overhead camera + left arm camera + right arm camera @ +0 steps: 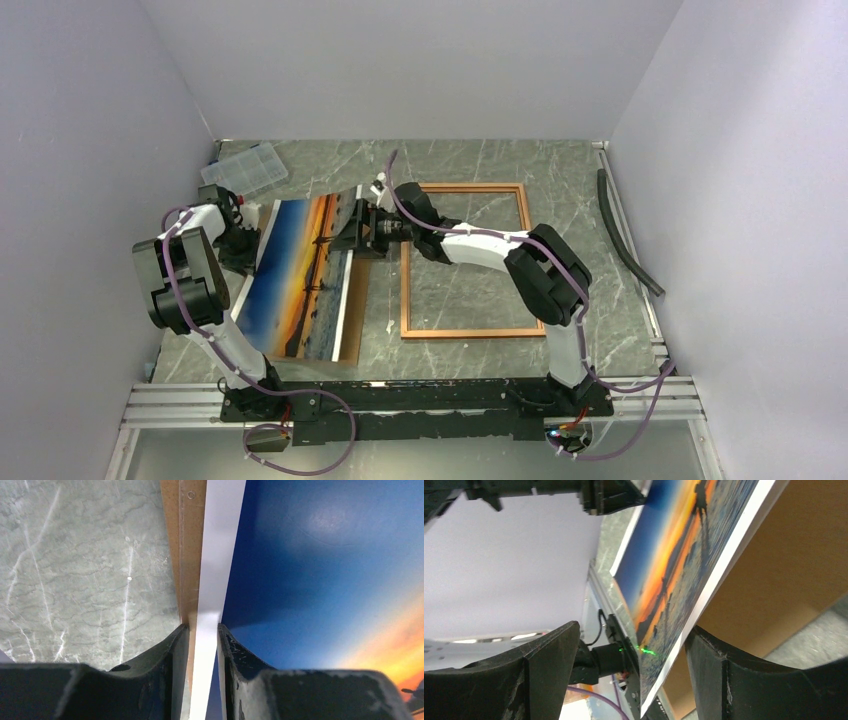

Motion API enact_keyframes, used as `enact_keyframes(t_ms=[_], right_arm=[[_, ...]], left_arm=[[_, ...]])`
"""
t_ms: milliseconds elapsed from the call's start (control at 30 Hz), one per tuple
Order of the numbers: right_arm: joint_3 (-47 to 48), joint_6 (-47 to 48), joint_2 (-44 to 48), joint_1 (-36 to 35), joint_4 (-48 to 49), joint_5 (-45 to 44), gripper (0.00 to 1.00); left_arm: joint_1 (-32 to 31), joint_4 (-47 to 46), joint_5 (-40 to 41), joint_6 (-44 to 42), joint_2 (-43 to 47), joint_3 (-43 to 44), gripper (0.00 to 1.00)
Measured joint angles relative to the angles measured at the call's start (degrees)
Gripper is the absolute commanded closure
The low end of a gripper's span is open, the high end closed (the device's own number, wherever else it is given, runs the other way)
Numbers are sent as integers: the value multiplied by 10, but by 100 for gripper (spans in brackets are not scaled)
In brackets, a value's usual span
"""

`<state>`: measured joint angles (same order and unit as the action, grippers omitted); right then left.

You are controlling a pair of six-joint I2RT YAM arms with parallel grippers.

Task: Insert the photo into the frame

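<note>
The photo (300, 270), a sunset print with a white border, rests tilted over a brown backing board (356, 300) left of centre. My left gripper (250, 245) is at its left edge. In the left wrist view the gripper (204, 627) is part open around the white border of the photo (310, 555), with the board (186, 555) beside it. My right gripper (345, 235) is at the photo's right edge. In the right wrist view this gripper (633, 630) is open, and the raised edge of the photo (674, 555) passes between its fingers above the board (784, 580). The frame (463, 332) lies flat to the right.
A clear plastic compartment box (245, 168) sits at the back left corner. A dark hose (625, 230) runs along the right wall. White walls close in the table on three sides. The right arm reaches across the frame's upper left corner.
</note>
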<state>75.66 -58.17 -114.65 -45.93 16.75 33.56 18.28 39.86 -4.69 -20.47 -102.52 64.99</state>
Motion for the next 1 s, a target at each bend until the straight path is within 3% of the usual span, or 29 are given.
enact_keyframes(t_ms=[300,800,1000], right_arm=[[22,-60,-29,-9,123,44,19],[41,-29,-47,-12,64,20,19],[105,-16,-80,-24,45,10,20]], left_arm=[[0,2,-5,0,0,2,69],[-1,21,-38,1,1,10,69],[-3,55,-77,7,0,26,69]])
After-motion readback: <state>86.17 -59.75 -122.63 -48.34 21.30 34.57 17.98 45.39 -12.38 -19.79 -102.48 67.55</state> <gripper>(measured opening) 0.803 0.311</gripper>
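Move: The photo, its right side already raised beside the open right fingers, has its middle about 13 cm left of the right hand, 8 cm back and 8 cm below. The board beneath has its middle 11 cm left, 11 cm back and 14 cm down; the frame's is 24 cm right, 5 cm back and 14 cm down. From the left hand, at the photo's left border, the photo's middle lies about 10 cm right and 1 cm back, the clear box 23 cm ahead and 1 cm left. With its lower finger still under the photo's raised right edge, the right hand works leftward over the board, about 5 cm in all, rising some 3 cm early and sinking back most of that, fingers staying wide. The left fingertips stay on the photo, first holding at the white border, then shifting almost 3 cm right onto the blue and riding up about 1 cm. ##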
